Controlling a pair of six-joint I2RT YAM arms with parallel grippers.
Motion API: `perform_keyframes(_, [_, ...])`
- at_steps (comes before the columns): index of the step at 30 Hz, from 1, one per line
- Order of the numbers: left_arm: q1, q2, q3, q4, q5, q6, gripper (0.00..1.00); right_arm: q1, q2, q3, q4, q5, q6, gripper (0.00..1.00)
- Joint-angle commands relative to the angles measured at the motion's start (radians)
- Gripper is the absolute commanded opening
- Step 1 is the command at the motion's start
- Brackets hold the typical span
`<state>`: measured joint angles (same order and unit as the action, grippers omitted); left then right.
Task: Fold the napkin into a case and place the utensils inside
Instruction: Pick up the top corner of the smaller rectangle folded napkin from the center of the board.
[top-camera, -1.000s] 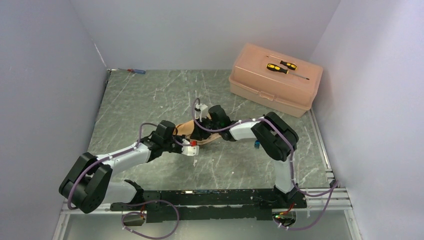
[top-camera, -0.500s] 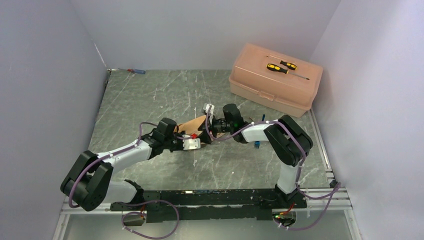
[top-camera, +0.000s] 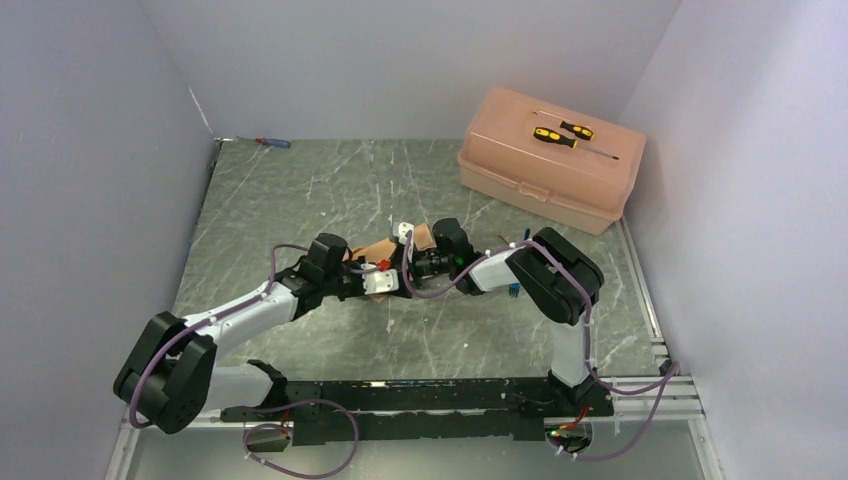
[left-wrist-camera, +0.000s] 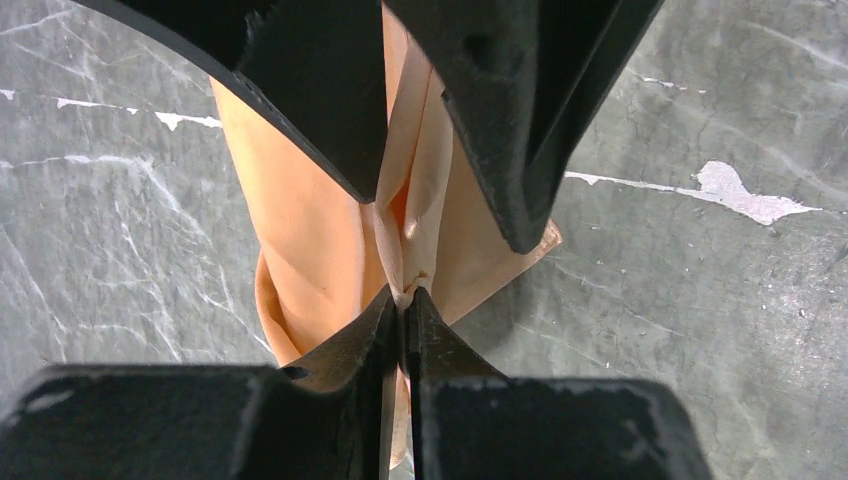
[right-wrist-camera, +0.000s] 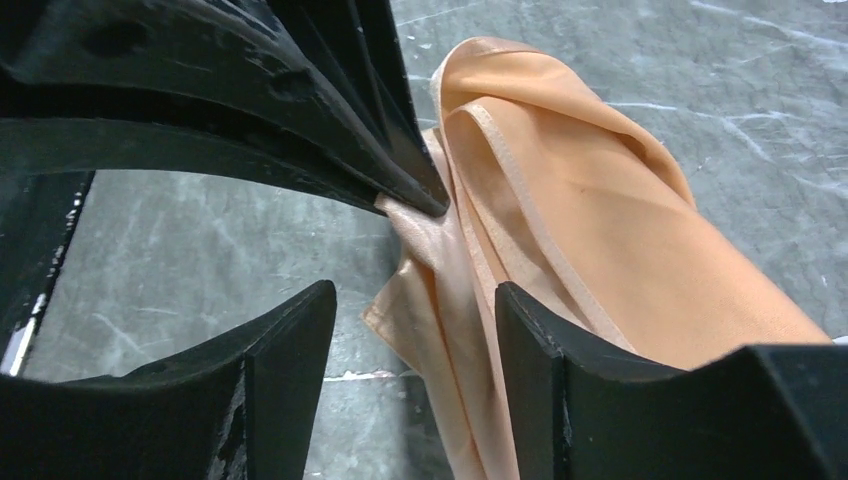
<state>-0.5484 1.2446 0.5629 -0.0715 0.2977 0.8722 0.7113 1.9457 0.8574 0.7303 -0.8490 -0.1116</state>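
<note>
The peach-orange napkin is bunched into loose folds between the two grippers at the middle of the table. My left gripper is shut on a thin fold of it, pinched at the fingertips. My right gripper stands open facing the left one. A hanging edge of the napkin lies between its fingers, and neither finger presses on it. In the top view the left gripper and right gripper nearly meet over the cloth. Of the utensils only a small blue part shows beside the right arm.
A hard pink plastic box stands at the back right with two yellow-and-black screwdrivers on its lid. A red-and-blue screwdriver lies in the back left corner. Walls close in the left, back and right sides.
The right gripper has opened, close up to the left gripper. The left gripper has shifted slightly up, still holding the napkin's fold.
</note>
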Motion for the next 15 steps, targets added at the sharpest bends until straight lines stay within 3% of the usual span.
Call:
perform_keyframes(1, [0.005,-0.022,0.003,0.032,-0.004,-0.027,0.14,0.005,0.052,0.049,0.161,-0.021,0.034,0.61])
perform_keyframes(6, [0.005,-0.037,-0.009,0.039,-0.001,-0.026,0.27,0.006,0.084,0.056,0.213,0.013,0.086,0.43])
perform_keyframes(10, [0.005,-0.070,-0.016,0.032,-0.014,-0.036,0.40,0.005,0.093,0.078,0.155,0.021,0.078,0.14])
perform_keyframes(15, [0.005,-0.166,-0.064,-0.031,0.009,-0.010,0.54,0.005,0.087,0.077,0.135,0.024,0.076,0.12])
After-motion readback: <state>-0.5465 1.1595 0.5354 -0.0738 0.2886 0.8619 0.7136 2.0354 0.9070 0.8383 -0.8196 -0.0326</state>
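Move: The napkin corner I am after stands pinched in my left fingertips, about 1 cm ahead of my right hand point, 3 cm to its left and level with it. The napkin's folded body lies roughly 6 cm ahead, 1 cm to the right and 5 cm below my right hand. The blue fork is farther off, some 30 cm to the right, 6 cm ahead and 6 cm down. I hand the corner over: my right hand, already open astride the raised cloth, edges forward and to the left about 2 cm with a slight dip, and pinches it just beside my left fingertips. My left fingers meanwhile open to about half and let the corner go, then that hand starts to lift, about 1.5 cm up. ##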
